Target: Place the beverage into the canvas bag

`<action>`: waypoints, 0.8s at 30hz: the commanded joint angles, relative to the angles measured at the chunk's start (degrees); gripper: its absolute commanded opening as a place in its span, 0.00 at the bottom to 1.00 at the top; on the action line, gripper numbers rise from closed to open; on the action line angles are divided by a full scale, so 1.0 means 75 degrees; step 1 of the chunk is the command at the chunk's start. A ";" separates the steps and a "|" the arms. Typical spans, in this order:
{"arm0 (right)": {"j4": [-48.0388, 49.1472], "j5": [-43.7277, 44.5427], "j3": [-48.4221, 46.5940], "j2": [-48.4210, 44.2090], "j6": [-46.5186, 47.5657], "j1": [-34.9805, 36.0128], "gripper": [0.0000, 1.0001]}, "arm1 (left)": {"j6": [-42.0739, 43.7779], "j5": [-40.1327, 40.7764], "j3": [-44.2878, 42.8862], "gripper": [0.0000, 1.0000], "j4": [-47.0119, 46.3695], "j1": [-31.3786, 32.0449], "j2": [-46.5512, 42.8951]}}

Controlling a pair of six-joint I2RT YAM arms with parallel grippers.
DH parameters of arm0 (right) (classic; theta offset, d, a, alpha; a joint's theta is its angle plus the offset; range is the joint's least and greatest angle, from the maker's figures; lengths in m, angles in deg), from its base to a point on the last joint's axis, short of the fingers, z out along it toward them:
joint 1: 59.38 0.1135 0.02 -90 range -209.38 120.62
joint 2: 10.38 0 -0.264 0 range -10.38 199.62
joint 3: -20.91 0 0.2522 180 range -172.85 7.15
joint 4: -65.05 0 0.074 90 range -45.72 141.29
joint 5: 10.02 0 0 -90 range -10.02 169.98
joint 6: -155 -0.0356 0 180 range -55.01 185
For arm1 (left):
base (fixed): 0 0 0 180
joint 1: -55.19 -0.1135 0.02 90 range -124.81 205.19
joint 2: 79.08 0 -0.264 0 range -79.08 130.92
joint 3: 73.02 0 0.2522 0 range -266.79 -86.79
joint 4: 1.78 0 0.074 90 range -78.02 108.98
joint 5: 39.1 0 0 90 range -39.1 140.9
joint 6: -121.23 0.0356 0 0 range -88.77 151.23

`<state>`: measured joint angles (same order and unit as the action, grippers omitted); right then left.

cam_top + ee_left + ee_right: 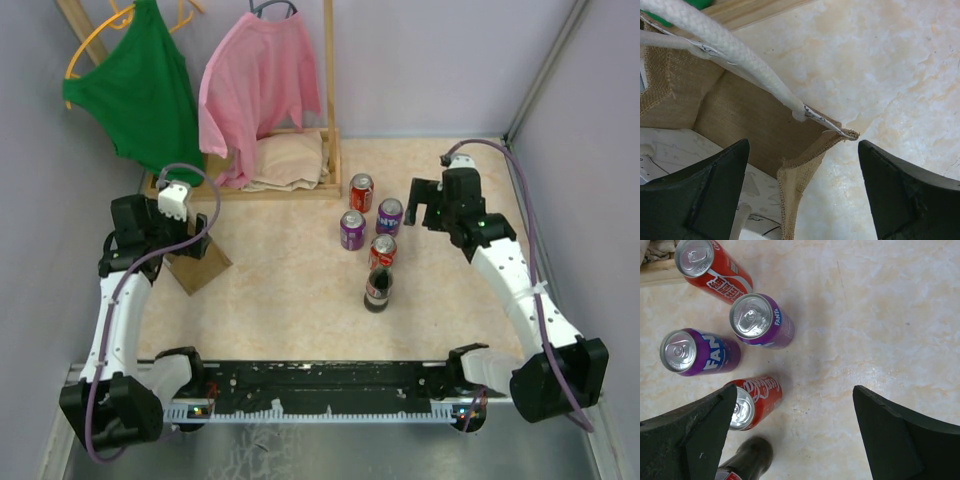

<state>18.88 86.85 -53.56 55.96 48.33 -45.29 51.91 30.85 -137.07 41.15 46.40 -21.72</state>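
The canvas bag (203, 264) stands at the table's left, tan-brown with white rope handles (732, 47). My left gripper (804, 192) hangs open right over it. One corner of the bag's rim (805, 160) lies between the fingers, touching neither. The beverages stand mid-table: two red cans (361, 190) (382, 250), two purple cans (389, 215) (352, 229) and a dark cola bottle (378, 288). My right gripper (795, 435) hovers open above bare table just right of them. Its left finger (695, 430) is in the air to the right of the purple cans.
A wooden rack (328, 110) at the back holds a green top (140, 90) and a pink shirt (255, 80) on hangers. A beige folded cloth (290, 160) lies on its base. Grey walls close in the left, back and right sides.
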 commanded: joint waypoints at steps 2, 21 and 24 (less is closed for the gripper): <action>0.0134 0.0169 0.0193 -0.0560 -0.0044 0.0031 0.99 | 0.0802 0.0013 0.0217 0.93 0.0089 -0.0047 0.0011; 0.0137 0.0070 0.0243 -0.0655 -0.0156 0.0026 0.99 | 0.1445 -0.1234 0.1162 0.60 -0.0258 -0.0047 -0.0142; 0.0075 0.0095 0.0231 -0.0675 -0.0168 0.0032 0.99 | 0.1418 -0.1476 0.0932 0.27 -0.0124 -0.0052 0.0058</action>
<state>18.27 87.58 -51.61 52.51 47.78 -45.29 61.81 23.70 -128.67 41.26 46.40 -22.66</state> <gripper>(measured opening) 0.991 0.433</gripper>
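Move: The canvas bag's right-hand rim lies just under the open left hand, about 2 cm back, 2 cm to its right and 6 cm below. The bag's rope handle arches some 5 cm ahead, 5 cm to the left and 4 cm below. The wooden rack base is roughly 11 cm ahead, 8 cm to the right and 16 cm lower. From the right hand, that rim is about 50 cm left, 7 cm back and 7 cm lower. The canvas bag's right-hand rim is taken between the left fingers: the hand sinks about 5 cm onto it while drawing back and to the right, some 2 cm each way, the wrist turning roughly 10 degrees clockwise. Wide open at first, the fingers straddle the edge, one inside the bag and one outside, and close on it, fastest at the end. ##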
